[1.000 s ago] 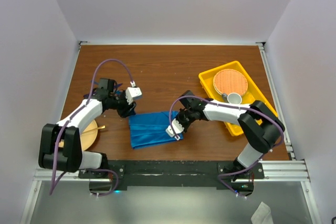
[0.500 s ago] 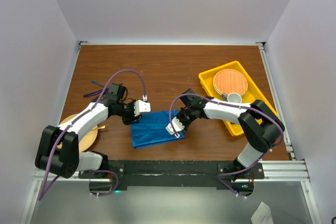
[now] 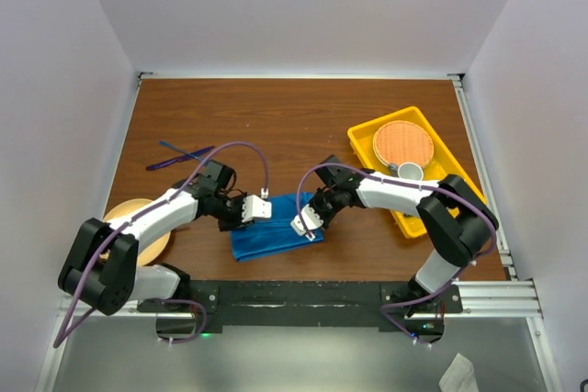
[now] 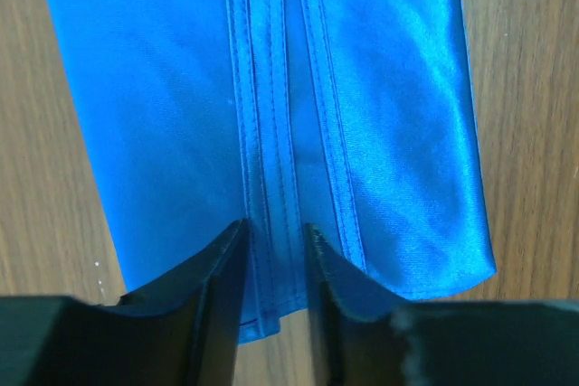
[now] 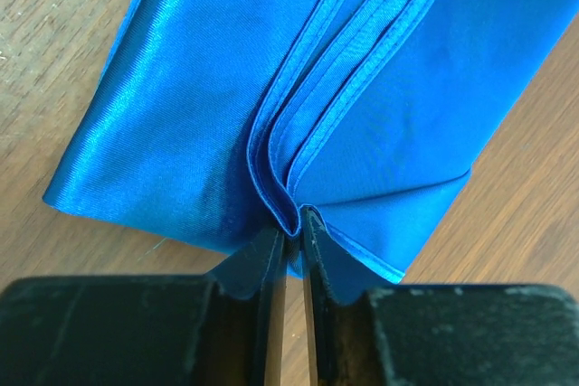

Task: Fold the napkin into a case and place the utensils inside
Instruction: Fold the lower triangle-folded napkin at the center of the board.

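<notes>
The napkin (image 3: 268, 238) lies folded into a bright blue oblong packet near the table's front middle. My left gripper (image 3: 260, 208) is at its left end. In the left wrist view the left gripper (image 4: 276, 228) is open, its fingertips resting on the napkin (image 4: 163, 88) on either side of two stitched hems. My right gripper (image 3: 306, 227) is at the right end. In the right wrist view the right gripper (image 5: 291, 228) pinches a bunched fold of the napkin's (image 5: 181, 88) layered edges. The utensils (image 3: 184, 154), thin blue and purple pieces, lie crossed at the left.
A wooden plate (image 3: 138, 218) sits at the front left, partly under my left arm. A yellow tray (image 3: 363, 140) at the right holds an orange woven disc (image 3: 402, 142) and a small cup (image 3: 408, 173).
My left arm swung right and toward the near edge, from beside the utensils to the napkin's left end, uncovering the utensils. The right gripper stayed at the napkin's right end.
</notes>
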### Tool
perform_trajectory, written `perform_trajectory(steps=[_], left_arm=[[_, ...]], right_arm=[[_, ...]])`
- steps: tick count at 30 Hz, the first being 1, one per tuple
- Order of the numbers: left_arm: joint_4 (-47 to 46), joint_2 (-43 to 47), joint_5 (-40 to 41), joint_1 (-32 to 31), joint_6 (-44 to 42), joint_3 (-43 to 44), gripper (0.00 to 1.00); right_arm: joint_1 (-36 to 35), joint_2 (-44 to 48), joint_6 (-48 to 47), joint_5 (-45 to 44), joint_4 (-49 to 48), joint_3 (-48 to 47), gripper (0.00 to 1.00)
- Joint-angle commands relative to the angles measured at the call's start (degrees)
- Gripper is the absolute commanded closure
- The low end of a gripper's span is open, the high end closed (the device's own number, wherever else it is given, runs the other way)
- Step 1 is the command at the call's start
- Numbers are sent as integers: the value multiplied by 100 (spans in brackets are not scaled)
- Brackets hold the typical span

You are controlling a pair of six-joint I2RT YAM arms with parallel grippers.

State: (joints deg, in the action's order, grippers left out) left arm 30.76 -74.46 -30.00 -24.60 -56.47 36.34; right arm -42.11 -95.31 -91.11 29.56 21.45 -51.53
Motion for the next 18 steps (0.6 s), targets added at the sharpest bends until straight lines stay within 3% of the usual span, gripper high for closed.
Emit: perform_trajectory(steps=[1, 10, 18], left_arm=[[-132, 54, 38, -124, 31, -83, 73], [17, 107, -102, -300, 145, 22, 98], [61, 107, -138, -396, 241, 40, 100]], right_arm=[[18, 196, 14, 76, 78, -68, 82], [27, 205, 208, -12, 263, -261, 64], [27, 460, 401, -64, 395, -252, 45]])
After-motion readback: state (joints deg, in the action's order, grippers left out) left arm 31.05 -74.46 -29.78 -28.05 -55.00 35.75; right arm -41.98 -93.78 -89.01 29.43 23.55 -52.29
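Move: The folded napkin's middle lies some 7 cm to the left hand's right and 1 cm ahead, roughly 1 cm lower; these fingers are over the stitched bands near its left end. From the right hand, nearly shut on the bands at the other end, the middle is about 7 cm left and 2 cm back. The plate stands about 23 cm left of the left hand, level with it; the yellow tray's middle is 24 cm right of the right hand and 9 cm farther out. Back and a little to the right, some 1.5 cm in all, the left hand eases over the bands near the napkin's left end while its fingers close from about a third open to shut, tips down at the cloth. The right hand stays over its end, opens to about half to let go of the pinched bands, then starts rising, about 1 cm. ##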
